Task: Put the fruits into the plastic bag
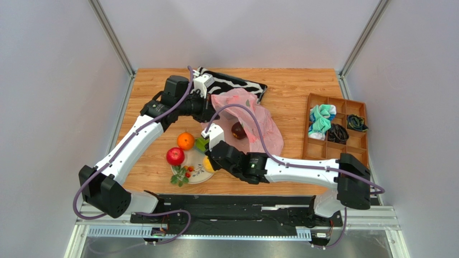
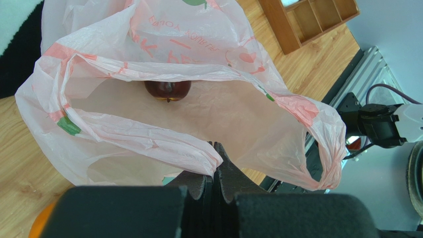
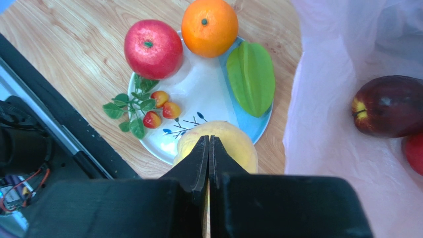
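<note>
The pink plastic bag (image 1: 259, 124) lies open at mid-table. My left gripper (image 2: 217, 145) is shut on the plastic bag's (image 2: 149, 49) near rim, holding the mouth open. Inside lie a dark maroon fruit (image 2: 168, 90) and, beside the maroon fruit (image 3: 389, 106), a red one (image 3: 413, 153). On the blue-and-cream plate (image 3: 198, 94) rest a red apple (image 3: 153, 48), an orange (image 3: 209, 27), a green ridged fruit (image 3: 251, 78), a yellow-orange fruit (image 3: 238, 144) and a leafy berry sprig (image 3: 149, 109). My right gripper (image 3: 209, 138) is shut and empty, just above the yellow-orange fruit.
A zebra-striped pouch (image 1: 237, 83) lies behind the bag. A wooden compartment tray (image 1: 339, 100) with cloths and cables stands at the right. Grey enclosure walls stand close on both sides. The arms' black base rail (image 1: 237, 207) runs along the near edge.
</note>
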Robot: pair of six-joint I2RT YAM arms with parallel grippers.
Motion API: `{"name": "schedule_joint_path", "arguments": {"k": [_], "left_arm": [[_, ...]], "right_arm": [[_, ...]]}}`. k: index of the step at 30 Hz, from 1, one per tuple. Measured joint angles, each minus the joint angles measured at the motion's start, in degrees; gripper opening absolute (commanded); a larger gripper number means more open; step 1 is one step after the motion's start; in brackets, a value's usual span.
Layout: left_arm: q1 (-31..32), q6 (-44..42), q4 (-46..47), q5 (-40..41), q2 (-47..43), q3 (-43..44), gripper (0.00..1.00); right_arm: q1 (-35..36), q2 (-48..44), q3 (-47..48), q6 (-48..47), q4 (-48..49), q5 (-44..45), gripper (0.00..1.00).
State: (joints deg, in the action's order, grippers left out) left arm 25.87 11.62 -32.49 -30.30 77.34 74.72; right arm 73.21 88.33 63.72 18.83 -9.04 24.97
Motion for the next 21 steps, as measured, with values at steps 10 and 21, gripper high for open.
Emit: {"name": "schedule_joint_path", "arguments": {"k": [10, 21], "left_arm": [[0.0, 0.0, 0.0, 0.0, 0.0, 0.0, 0.00], [0.0, 0.0, 0.0, 0.0, 0.0, 0.0, 0.00]], "right_arm": [[-0.3, -4.8, -2.1, -0.8, 1.3, 3.2, 0.00], [-7.1, -11.4, -5.7, -3.2, 0.7, 5.6, 0.00]]}}
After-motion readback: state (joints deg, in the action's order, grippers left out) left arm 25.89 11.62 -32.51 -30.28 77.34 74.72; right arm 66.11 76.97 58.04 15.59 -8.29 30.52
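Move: Ahead and to the right of the right hand, which already holds the yellow fruit, the plastic bag's open mouth lies about 9 cm forward, 9 cm right and roughly level. The dark fruit in the bag is some 14 cm ahead, 11 cm right and 9 cm lower. On the plate side, the green star fruit is 9 cm ahead and 2 cm left, the orange 10 cm ahead and 9 cm left, both about 10 cm below. From the left hand the mouth is 7 cm right, 1 cm back, 9 cm down. Rising a couple of centimetres first, the right hand then swings off to the right and forward with gathering speed, still climbing, carrying the yellow fruit from above the plate towards the bag's mouth: about 7 cm right, 5 cm forward and 4 cm up in all. It turns some 10 degrees clockwise, fingers still shut on the fruit, while the left hand stays put, pinching the bag's rim. ##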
